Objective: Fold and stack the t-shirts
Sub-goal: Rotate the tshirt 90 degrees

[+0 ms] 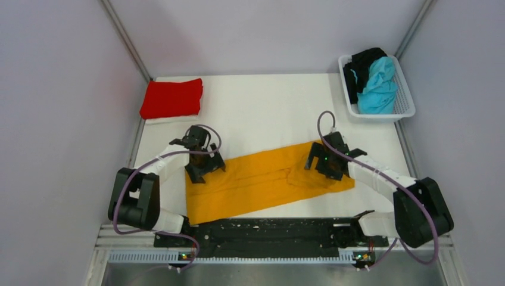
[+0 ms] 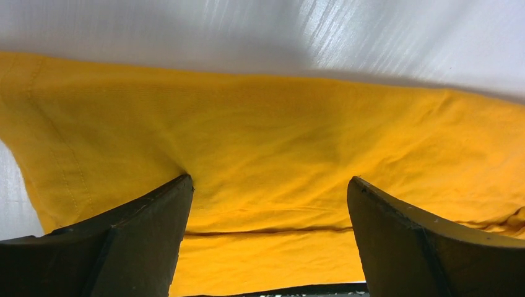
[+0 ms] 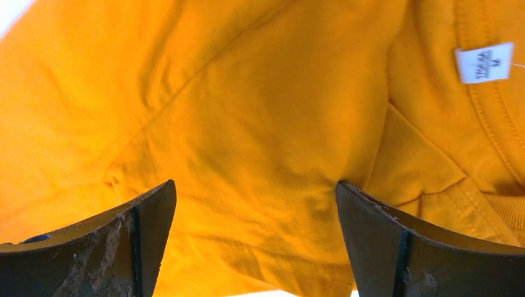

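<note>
An orange-yellow t-shirt [image 1: 262, 179] lies folded into a long slanted band across the middle of the white table. My left gripper [image 1: 203, 165] stands open over its left end, its fingertips pressing down on the cloth [image 2: 272, 148]. My right gripper [image 1: 326, 161] is open over the right end, near the collar and its white label [image 3: 486, 63], its fingertips on the fabric [image 3: 260, 124]. A red t-shirt [image 1: 171, 98] lies folded at the back left. A turquoise t-shirt [image 1: 378, 86] and a black t-shirt [image 1: 363, 65] are bunched in the basket.
A white plastic basket [image 1: 407, 98] stands at the back right corner. Grey walls close in the table on three sides. A black rail [image 1: 268, 231] with both arm bases runs along the near edge.
</note>
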{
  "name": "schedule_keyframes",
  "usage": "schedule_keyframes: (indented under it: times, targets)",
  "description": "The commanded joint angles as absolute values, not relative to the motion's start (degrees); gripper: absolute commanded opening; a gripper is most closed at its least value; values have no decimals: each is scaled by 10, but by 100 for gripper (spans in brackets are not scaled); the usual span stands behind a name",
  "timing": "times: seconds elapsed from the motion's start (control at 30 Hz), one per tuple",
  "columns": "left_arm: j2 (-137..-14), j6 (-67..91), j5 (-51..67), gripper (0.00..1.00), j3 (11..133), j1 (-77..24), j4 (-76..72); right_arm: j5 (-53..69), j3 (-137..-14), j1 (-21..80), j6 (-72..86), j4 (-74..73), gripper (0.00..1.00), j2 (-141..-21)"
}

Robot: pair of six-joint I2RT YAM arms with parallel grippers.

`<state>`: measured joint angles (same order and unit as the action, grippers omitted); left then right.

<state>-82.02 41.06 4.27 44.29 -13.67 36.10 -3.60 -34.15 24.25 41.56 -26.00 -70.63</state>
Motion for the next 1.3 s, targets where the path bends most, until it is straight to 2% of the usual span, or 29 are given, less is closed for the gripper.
schedule_keyframes:
  times: [0.0, 0.33, 0.67, 0.93, 1.03, 1.27]
  targets:
    - [-825, 450, 56, 99, 433, -150, 311, -53, -403, 199, 355, -122, 99, -785]
    - [-838, 572, 43, 99, 462, -217, 271, -34, -657, 166, 281, -78, 98, -1047]
    - [-935, 678, 15, 99, 533, -349, 245, 118, -1035, 156, 274, -161, 95, -1348]
    - [-975, 785, -11, 99, 562, -435, 233, 154, -1318, 187, 326, -184, 94, -1532]
    - [-983, 795, -4, 99, 571, -449, 218, 156, -1378, 201, 341, -161, 94, -1573]
    - [-974, 783, -3, 99, 581, -459, 217, 140, -1400, 214, 360, -98, 95, -1579]
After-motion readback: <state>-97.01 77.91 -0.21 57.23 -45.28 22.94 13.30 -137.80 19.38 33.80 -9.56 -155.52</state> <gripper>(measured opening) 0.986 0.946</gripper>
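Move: Both hands, open, already rest on the folded orange t-shirt, which lies crosswise and slightly askew. Its middle is about 22 cm right of the left hand and 4 cm back, and 21 cm left of the right hand and 5 cm back, barely 1 cm below either. The far table edge lies some 46 cm straight ahead of the right hand, the basket 38 cm ahead and 24 cm right. The red stack is 34 cm ahead and 16 cm left of the left hand. Forward and then increasingly leftward, the right hand sweeps its end of the orange t-shirt over 40 cm out towards the far table edge, rising slightly and tilting its fingers outward some 35 degrees. Meanwhile the left hand slides about 20 cm right, dragging the other end across. Both stay wide open, fingertips pressing on the cloth. ##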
